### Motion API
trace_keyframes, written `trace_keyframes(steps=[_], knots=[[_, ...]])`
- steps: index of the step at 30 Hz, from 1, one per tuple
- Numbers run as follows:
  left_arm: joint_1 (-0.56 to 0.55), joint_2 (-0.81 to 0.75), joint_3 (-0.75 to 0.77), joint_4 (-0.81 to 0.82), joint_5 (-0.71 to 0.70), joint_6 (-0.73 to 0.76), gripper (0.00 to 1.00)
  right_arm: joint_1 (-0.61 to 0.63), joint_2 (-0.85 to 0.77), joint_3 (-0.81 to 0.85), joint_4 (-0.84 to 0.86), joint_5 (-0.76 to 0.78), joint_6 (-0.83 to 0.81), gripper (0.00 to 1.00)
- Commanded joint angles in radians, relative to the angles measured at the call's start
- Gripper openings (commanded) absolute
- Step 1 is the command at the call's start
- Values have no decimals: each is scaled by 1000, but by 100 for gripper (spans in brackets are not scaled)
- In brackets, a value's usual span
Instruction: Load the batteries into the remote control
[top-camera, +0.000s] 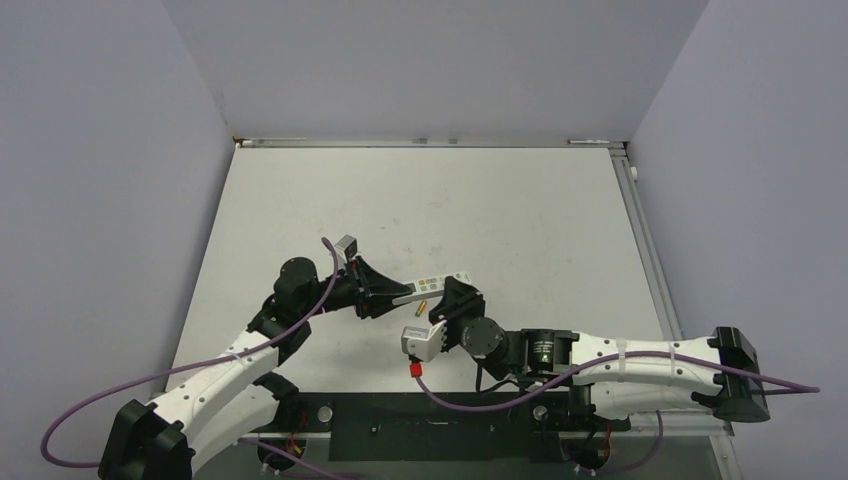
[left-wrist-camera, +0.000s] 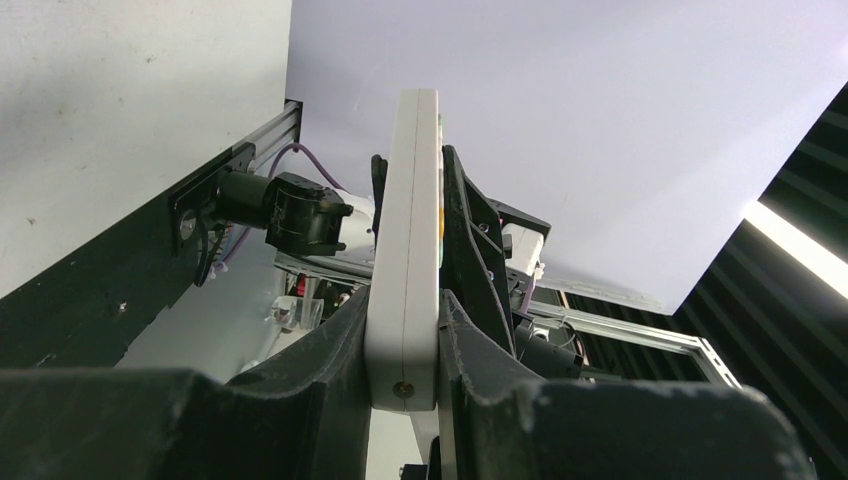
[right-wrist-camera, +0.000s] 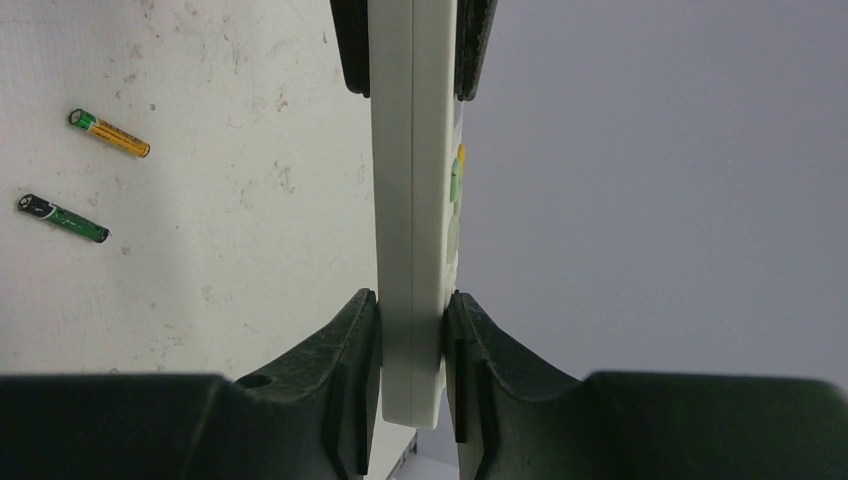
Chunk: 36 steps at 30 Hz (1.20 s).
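The white remote control (top-camera: 432, 287) hangs above the table's middle, held at both ends. My left gripper (top-camera: 393, 297) is shut on its left end; in the left wrist view the remote control (left-wrist-camera: 405, 250) stands edge-on between the fingers of that left gripper (left-wrist-camera: 403, 315). My right gripper (right-wrist-camera: 412, 325) is shut on the other end, pads pressing both faces of the remote control (right-wrist-camera: 410, 200), whose coloured buttons face up. Two batteries lie loose on the table: a gold-orange one (right-wrist-camera: 108, 133) and a dark one (right-wrist-camera: 62, 218). Only the gold battery (top-camera: 422, 308) shows from above, just below the remote.
Grey walls close in the white table (top-camera: 420, 200) on three sides, with an aluminium rail (top-camera: 430, 142) along its far edge. A black mounting strip (top-camera: 430, 415) with the arm bases runs along the near edge. Purple cables trail from both arms.
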Motion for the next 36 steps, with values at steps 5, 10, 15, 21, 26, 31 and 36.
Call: trace_keyframes(steps=[5,10,15,21,26,31,36], knots=[[-2,14,-13,85,29,8,2,-58,-83,-7,40,-13,66,8],[-2,27,-10,111,29,5,32,-99,-108,18,-23,-68,121,8],[3,22,-2,129,22,11,52,-123,-133,48,-95,-106,167,8],[14,24,14,146,22,32,69,-138,-154,110,-206,-141,255,8],[23,34,48,149,38,92,73,-191,-129,217,-347,-215,406,8],[24,29,86,107,51,173,79,-243,-109,301,-448,-310,518,8],[24,30,125,75,81,258,81,-327,-96,366,-512,-484,634,8]])
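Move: Both hands grip the remote control, one near each end; its middle is about 6 cm to the left hand's right and 1 cm ahead, and some 5 cm to the right hand's left and 1 cm back, nearly level. Some 21 cm below the right hand lie the orange battery, about 9 cm left and 3 cm farther out, and the dark battery, some 4 cm left and about level fore-and-aft. Left fingers open, releasing the remote control, while the right hand carries it rightward and up about 6 cm, rolling 30 degrees. ##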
